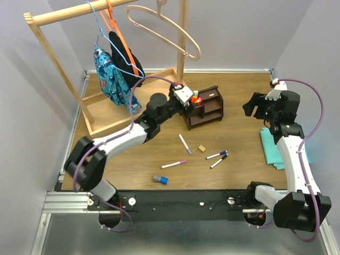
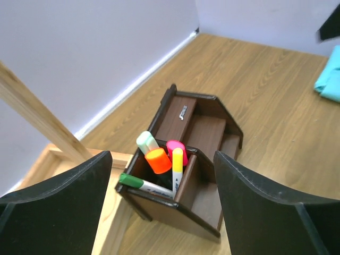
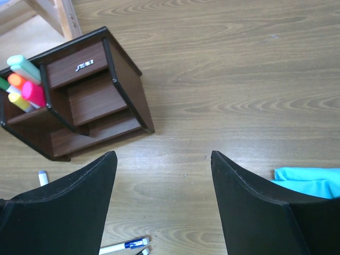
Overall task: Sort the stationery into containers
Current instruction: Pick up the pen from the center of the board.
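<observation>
The dark brown organiser (image 1: 208, 109) stands at the table's middle back and also shows in the right wrist view (image 3: 87, 101). Its tall compartment (image 2: 159, 199) holds orange (image 2: 158, 160), pink and pale green highlighters, a yellow-capped marker (image 2: 177, 166) and a green-capped marker (image 2: 142, 184). My left gripper (image 1: 194, 105) (image 2: 162, 159) is open and empty just above that compartment. On the table lie a purple-capped marker (image 1: 184, 144), a pink-capped one (image 1: 173, 164), a blue-capped one (image 1: 217, 155) (image 3: 125, 245), a black-capped one (image 1: 218, 161), a tan cube (image 1: 202, 149) and a grey-blue cylinder (image 1: 160, 179). My right gripper (image 1: 255, 106) (image 3: 162, 156) is open and empty, right of the organiser.
A pale wooden clothes rack (image 1: 64, 69) with hangers and hung clothing stands at the back left, its base close to the organiser. A teal cloth (image 1: 275, 149) (image 3: 308, 183) lies at the right under my right arm. Grey walls close in the back and sides.
</observation>
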You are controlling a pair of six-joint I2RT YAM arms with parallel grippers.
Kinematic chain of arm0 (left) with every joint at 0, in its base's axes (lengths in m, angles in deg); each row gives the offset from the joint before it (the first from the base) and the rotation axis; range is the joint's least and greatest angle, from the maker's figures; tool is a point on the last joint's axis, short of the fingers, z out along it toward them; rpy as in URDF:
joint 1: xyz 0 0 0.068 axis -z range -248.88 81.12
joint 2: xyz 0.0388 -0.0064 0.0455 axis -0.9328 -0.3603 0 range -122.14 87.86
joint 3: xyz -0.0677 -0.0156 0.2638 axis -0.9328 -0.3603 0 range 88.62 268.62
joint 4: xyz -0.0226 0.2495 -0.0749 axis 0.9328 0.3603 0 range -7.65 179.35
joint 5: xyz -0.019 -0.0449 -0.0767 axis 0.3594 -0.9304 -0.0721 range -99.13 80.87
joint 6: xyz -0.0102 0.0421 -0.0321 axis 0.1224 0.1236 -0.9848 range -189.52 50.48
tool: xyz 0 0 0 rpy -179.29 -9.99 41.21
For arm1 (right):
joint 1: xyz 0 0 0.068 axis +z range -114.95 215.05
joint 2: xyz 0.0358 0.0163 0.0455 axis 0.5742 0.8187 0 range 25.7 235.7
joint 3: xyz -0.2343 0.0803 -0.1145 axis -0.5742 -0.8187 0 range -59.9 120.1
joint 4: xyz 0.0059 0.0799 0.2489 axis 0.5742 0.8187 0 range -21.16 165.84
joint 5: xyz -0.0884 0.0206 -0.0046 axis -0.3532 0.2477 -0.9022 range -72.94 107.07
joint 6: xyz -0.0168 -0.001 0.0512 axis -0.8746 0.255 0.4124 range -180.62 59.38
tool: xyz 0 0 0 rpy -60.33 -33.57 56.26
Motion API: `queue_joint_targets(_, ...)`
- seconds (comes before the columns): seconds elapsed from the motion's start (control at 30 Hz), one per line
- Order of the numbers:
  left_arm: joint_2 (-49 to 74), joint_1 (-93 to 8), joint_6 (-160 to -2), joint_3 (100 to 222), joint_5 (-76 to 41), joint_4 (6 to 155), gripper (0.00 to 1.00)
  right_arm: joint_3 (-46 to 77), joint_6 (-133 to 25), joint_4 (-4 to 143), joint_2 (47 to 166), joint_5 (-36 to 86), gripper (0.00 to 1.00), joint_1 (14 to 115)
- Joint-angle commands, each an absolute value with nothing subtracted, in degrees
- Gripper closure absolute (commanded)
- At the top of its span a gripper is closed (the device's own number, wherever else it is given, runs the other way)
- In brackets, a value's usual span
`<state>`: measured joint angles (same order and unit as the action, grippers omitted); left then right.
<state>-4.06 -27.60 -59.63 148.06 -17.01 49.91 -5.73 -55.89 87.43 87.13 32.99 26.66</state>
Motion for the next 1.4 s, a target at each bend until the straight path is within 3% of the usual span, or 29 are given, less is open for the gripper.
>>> queue_joint_targets(0.0,9.36,-27.22,-54.43,144.71,-28.16,70.16,0.16,-8.57,-56.04,84.84,84.33,38.06,0.21,26.17)
queue_joint_targets(0.07,13.05,-27.22,-43.84,143.47,-40.73,79.14,0.20,-9.19,-57.36,84.83,83.89,41.40,0.21,26.26)
queue_joint_targets(0.13,13.51,-26.96,-33.88,146.95,-46.46,99.07,0.24,-9.19,-59.29,85.36,83.45,44.73,0.22,26.26)
queue_joint_targets(0.2,11.06,-26.17,-25.24,150.57,-47.72,117.22,0.31,-9.80,-60.00,85.71,82.83,45.80,0.22,26.26)
queue_joint_targets(0.3,5.96,-24.76,-27.04,154.98,-43.95,127.59,0.39,-10.68,-60.18,86.42,81.25,46.07,0.22,26.26)
queue_joint_targets(0.63,-0.55,-16.24,-42.89,145.41,-30.67,114.00,0.39,-12.62,-58.77,88.53,77.65,39.13,0.23,26.26)
queue_joint_targets(1.03,-9.86,-15.27,-45.88,150.58,-26.09,111.89,0.41,-14.38,-57.72,90.55,73.87,38.77,0.23,26.26)
queue_joint_targets(1.13,-11.98,-15.27,-46.40,151.37,-26.36,111.80,0.46,-14.64,-57.45,90.11,73.69,38.69,0.23,26.26)
queue_joint_targets(1.27,-14.35,-15.09,-46.76,151.55,-27.59,112.41,0.63,-14.38,-57.37,89.84,74.13,38.42,0.23,26.26)
queue_joint_targets(1.37,-14.53,-14.92,-46.76,150.41,-27.50,112.15,0.68,-13.94,-57.72,89.76,74.66,38.34,0.23,26.26)
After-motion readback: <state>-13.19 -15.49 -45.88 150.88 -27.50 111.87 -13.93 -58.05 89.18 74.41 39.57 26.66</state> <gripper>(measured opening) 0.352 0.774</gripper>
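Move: The pink-capped pen lies about 20 cm back, 6 cm left and 24 cm below the left gripper. On the table too are the blue-capped pen, 11 cm back and 2 cm left of the gripper, the small block 13 cm back and 6 cm right, and the blue bottle 27 cm back and 12 cm left. From the right gripper the pink-capped pen is some 17 cm back, 32 cm left and 22 cm down. Swing the open left gripper back from the organizer, rising slightly at first, then down some 23 cm and slightly left to the pink-capped pen, with a short forward return at the end. Roll and tip the wrist until its fingers point steeply down, and begin closing them around the pen just behind its cap. Draw the empty right gripper back about 5 cm and a little left. ##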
